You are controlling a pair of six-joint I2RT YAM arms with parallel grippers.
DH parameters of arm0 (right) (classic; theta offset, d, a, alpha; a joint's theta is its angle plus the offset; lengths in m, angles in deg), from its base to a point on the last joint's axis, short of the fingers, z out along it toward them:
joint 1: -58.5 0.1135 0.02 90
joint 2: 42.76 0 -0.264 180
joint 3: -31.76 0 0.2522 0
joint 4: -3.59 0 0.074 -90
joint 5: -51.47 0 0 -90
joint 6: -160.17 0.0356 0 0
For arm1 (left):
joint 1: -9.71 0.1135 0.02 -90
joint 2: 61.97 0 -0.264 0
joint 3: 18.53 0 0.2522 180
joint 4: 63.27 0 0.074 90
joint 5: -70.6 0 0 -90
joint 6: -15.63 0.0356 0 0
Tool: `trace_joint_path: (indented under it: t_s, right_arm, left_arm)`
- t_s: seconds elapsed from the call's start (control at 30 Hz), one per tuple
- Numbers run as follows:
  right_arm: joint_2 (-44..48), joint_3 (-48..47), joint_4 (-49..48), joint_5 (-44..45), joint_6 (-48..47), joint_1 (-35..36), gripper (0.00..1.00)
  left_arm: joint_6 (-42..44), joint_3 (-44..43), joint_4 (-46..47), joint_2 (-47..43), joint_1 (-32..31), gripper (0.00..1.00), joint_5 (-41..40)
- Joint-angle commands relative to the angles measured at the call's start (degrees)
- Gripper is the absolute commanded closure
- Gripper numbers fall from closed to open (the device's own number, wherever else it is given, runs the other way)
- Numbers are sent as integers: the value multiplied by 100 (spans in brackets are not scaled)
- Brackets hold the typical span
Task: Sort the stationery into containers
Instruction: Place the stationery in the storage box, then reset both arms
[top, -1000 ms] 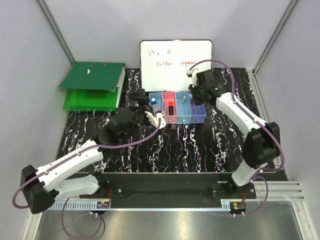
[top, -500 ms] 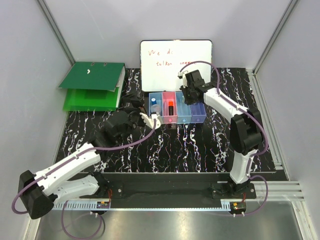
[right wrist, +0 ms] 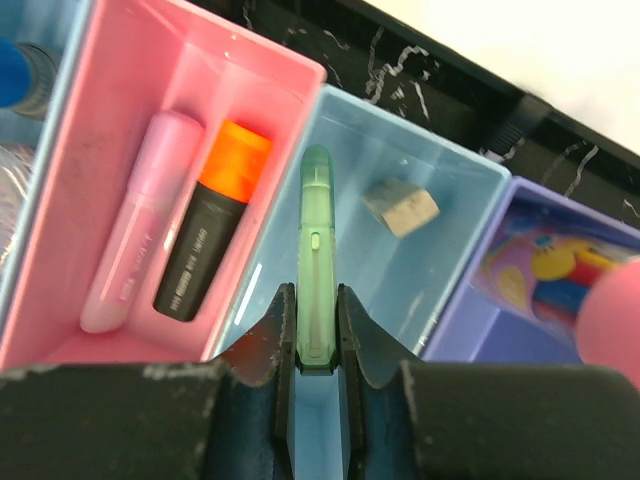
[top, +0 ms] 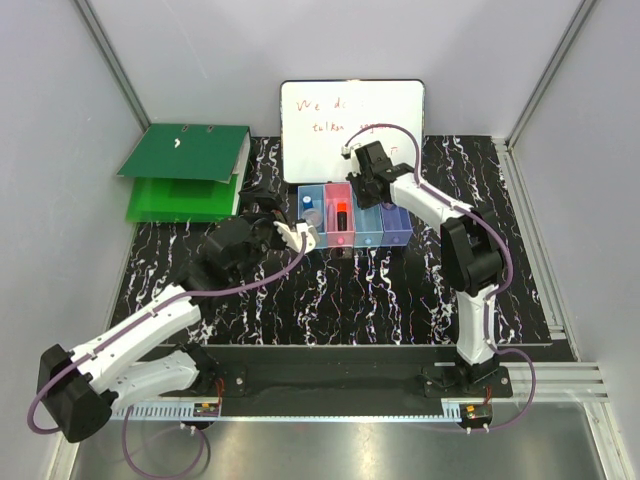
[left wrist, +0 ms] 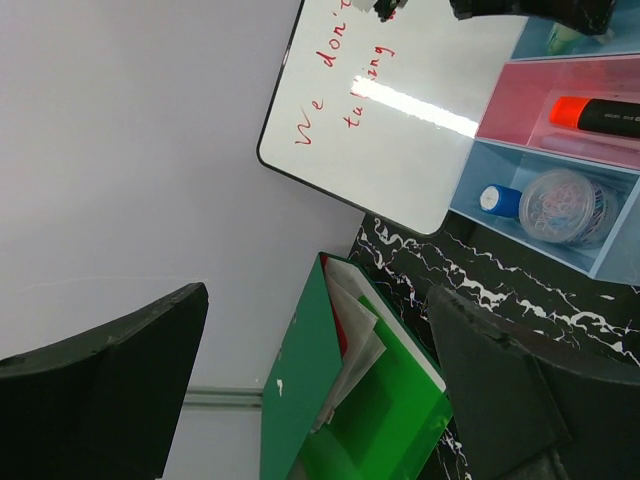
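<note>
My right gripper (right wrist: 316,300) is shut on a slim green clip-like piece (right wrist: 316,230), held above the second light blue bin (right wrist: 450,260), where a small grey-white block (right wrist: 400,207) lies. The pink bin (right wrist: 100,80) holds a pink tube (right wrist: 135,250) and an orange-capped black marker (right wrist: 210,235). The row of containers (top: 385,238) stands before the whiteboard, with the right gripper (top: 366,190) over its middle. My left gripper (left wrist: 318,292) is open and empty, left of the bins (top: 265,205). A clear blue-capped bottle (left wrist: 565,205) lies in the first blue bin.
The white whiteboard (top: 352,118) with red writing leans behind the bins. A green ring binder (top: 185,172) lies at the back left. The purple bin (right wrist: 500,290) holds a colourful item. Grey walls enclose the table on three sides.
The right arm has swung left along the bins, from the purple end to over the middle, still shut on the green piece. The left arm has pulled back slightly to the left.
</note>
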Motion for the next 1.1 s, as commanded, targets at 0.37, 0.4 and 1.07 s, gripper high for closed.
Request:
trace_joint_path:
  t_s: [0.37,0.4,1.07]
  right_arm:
    - [-99,-361,-225,-22,-37,230,69]
    - [-81,-352,-225,-30,-54,231,68]
    - [1358,-89,-208,216,-441,301,6]
  left_arm:
    - [-156,-35,349,-75,328,1,414]
    - [-164,-53,349,-57,337,1,423]
    - [-1927,-1089,-1318,118,539,1,90]
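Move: The right hand holds the green highlighter just above the second blue compartment of the storage box, between pink and purple; its middle lies about 2 cm ahead, 1 cm right and 5 cm below. The small tan block is some 7 cm ahead, 2 cm right; the black marker roughly 3 cm ahead, 6 cm left; the pink-capped tube 4 cm ahead, 7 cm right. From the left hand that compartment is about 11 cm ahead, 19 cm right and 25 cm down. The right fingers let go of the green highlighter over the blue compartment: the hand first slides nearly 2 cm left, towards the pink divider, while the grip slackens. It then spreads its fingers wide as it rises about 2 cm away from the compartment floor, with almost no turn of the wrist. ##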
